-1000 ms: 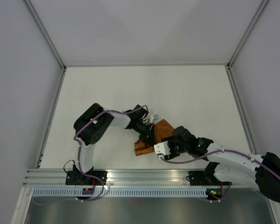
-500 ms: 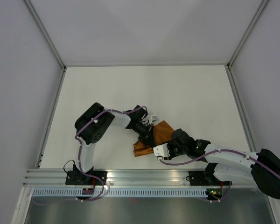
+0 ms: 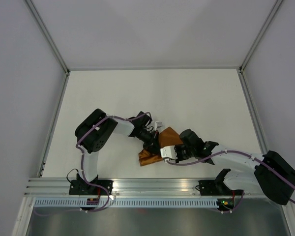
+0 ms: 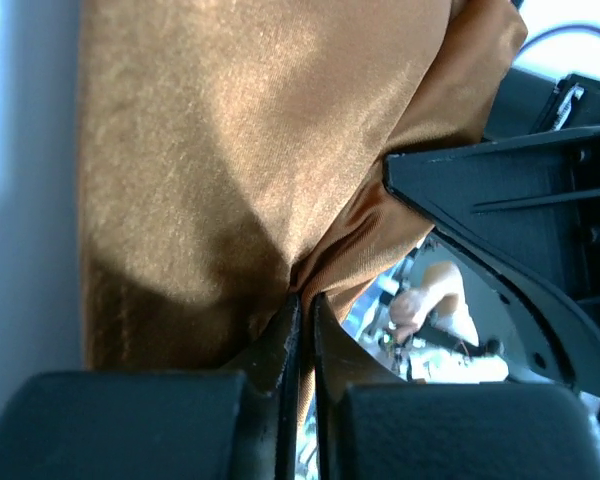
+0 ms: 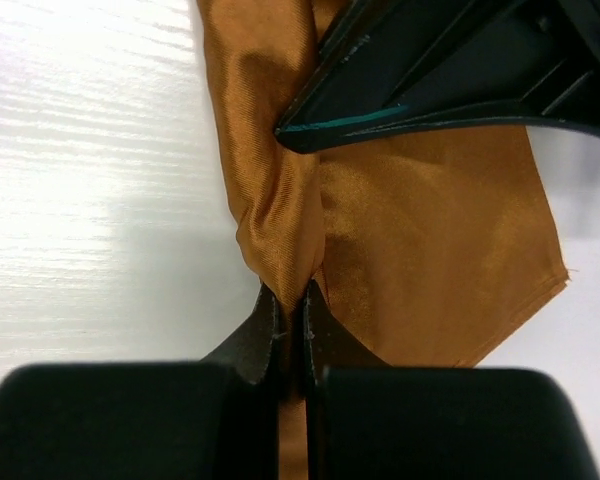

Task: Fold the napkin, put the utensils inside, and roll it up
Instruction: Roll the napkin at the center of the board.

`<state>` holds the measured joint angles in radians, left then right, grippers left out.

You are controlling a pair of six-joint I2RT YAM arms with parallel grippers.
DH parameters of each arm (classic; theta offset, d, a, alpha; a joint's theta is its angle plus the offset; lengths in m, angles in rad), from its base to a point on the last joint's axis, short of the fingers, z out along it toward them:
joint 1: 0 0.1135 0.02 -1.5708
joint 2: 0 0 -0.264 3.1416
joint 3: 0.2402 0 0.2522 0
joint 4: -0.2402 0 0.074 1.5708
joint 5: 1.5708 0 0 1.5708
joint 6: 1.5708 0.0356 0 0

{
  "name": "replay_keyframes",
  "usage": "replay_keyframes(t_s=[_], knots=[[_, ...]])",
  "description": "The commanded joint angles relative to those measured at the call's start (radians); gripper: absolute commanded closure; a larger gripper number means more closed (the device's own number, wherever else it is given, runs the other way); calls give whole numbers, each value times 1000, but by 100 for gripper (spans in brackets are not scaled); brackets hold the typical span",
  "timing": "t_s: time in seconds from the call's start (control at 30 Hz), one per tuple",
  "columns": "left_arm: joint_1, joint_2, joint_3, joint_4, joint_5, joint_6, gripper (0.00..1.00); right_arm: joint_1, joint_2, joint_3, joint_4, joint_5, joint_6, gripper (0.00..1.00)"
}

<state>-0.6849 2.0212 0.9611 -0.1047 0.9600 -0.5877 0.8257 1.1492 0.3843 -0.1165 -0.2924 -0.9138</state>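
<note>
The rust-brown napkin (image 3: 169,135) lies bunched on the white table between the two arms. My left gripper (image 3: 154,145) is shut on a pinched fold of it; in the left wrist view the cloth (image 4: 230,150) runs down into the closed left gripper (image 4: 302,296). My right gripper (image 3: 166,149) is shut on another gathered fold, seen in the right wrist view where the napkin (image 5: 430,240) narrows into the right gripper (image 5: 291,291). The two grippers are close together, each one's black finger showing in the other's wrist view. The utensils are out of view.
The white table (image 3: 152,93) stretches far behind the napkin, bounded by metal rails (image 3: 54,118) left and right and grey walls. An aluminium rail (image 3: 152,186) carrying both arm bases runs along the near edge.
My right gripper has gone from open to shut on a fold of the napkin. Both arms and the cloth have shifted slightly to the left.
</note>
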Motion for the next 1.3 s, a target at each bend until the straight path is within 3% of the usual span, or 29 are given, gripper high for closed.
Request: replay_keyframes(t_s=[0.0,0.2,0.53,0.8,0.97,1.27], knots=[[39,-34,-102,-49,-285,-73,91,-121,107,69,-222,-100,-81,100],[57,-202,-173,80,-329,-109,76,-247,386,270,-443,-234,-216,100],[84,-428,-361,399,-475,-166,63,-353,770,613,-801,-333,-365,99],[76,-688,-492,548,-638,1,56,-373,948,777,-940,-344,-390,100],[-51,-728,-480,530,-724,214,55,-373,1015,855,-989,-341,-366,100],[-251,-599,-409,566,-793,374,55,-373,1067,915,-1017,-335,-329,100]])
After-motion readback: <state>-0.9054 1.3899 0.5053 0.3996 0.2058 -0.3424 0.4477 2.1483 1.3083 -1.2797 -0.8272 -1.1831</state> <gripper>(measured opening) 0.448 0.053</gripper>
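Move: Both hands pinch the napkin's rolled near edge: its middle lies about 5 cm to the left hand's right and level with it fore and aft, and about 5 cm to the right hand's left, both nearly at hand height. From the left hand, the roll's left end is some 6 cm left and 3 cm back, while the still-flat flap reaches its far corner about 11 cm ahead and 8 cm right. The right hand keeps its shut grip on the napkin roll and turns it over forwards some 65 degrees, its wrist swinging over until the fingers point back, left and down, while the fingertips run about 4 cm forward, low down, and then come most of the way back. Meanwhile the left fingers open and let go of the roll, going forward and left, then rising to about 8 cm up, with the hand turning some 60 degrees the opposite way to the right one, before swinging back and right and starting to sink, open, over the roll. ##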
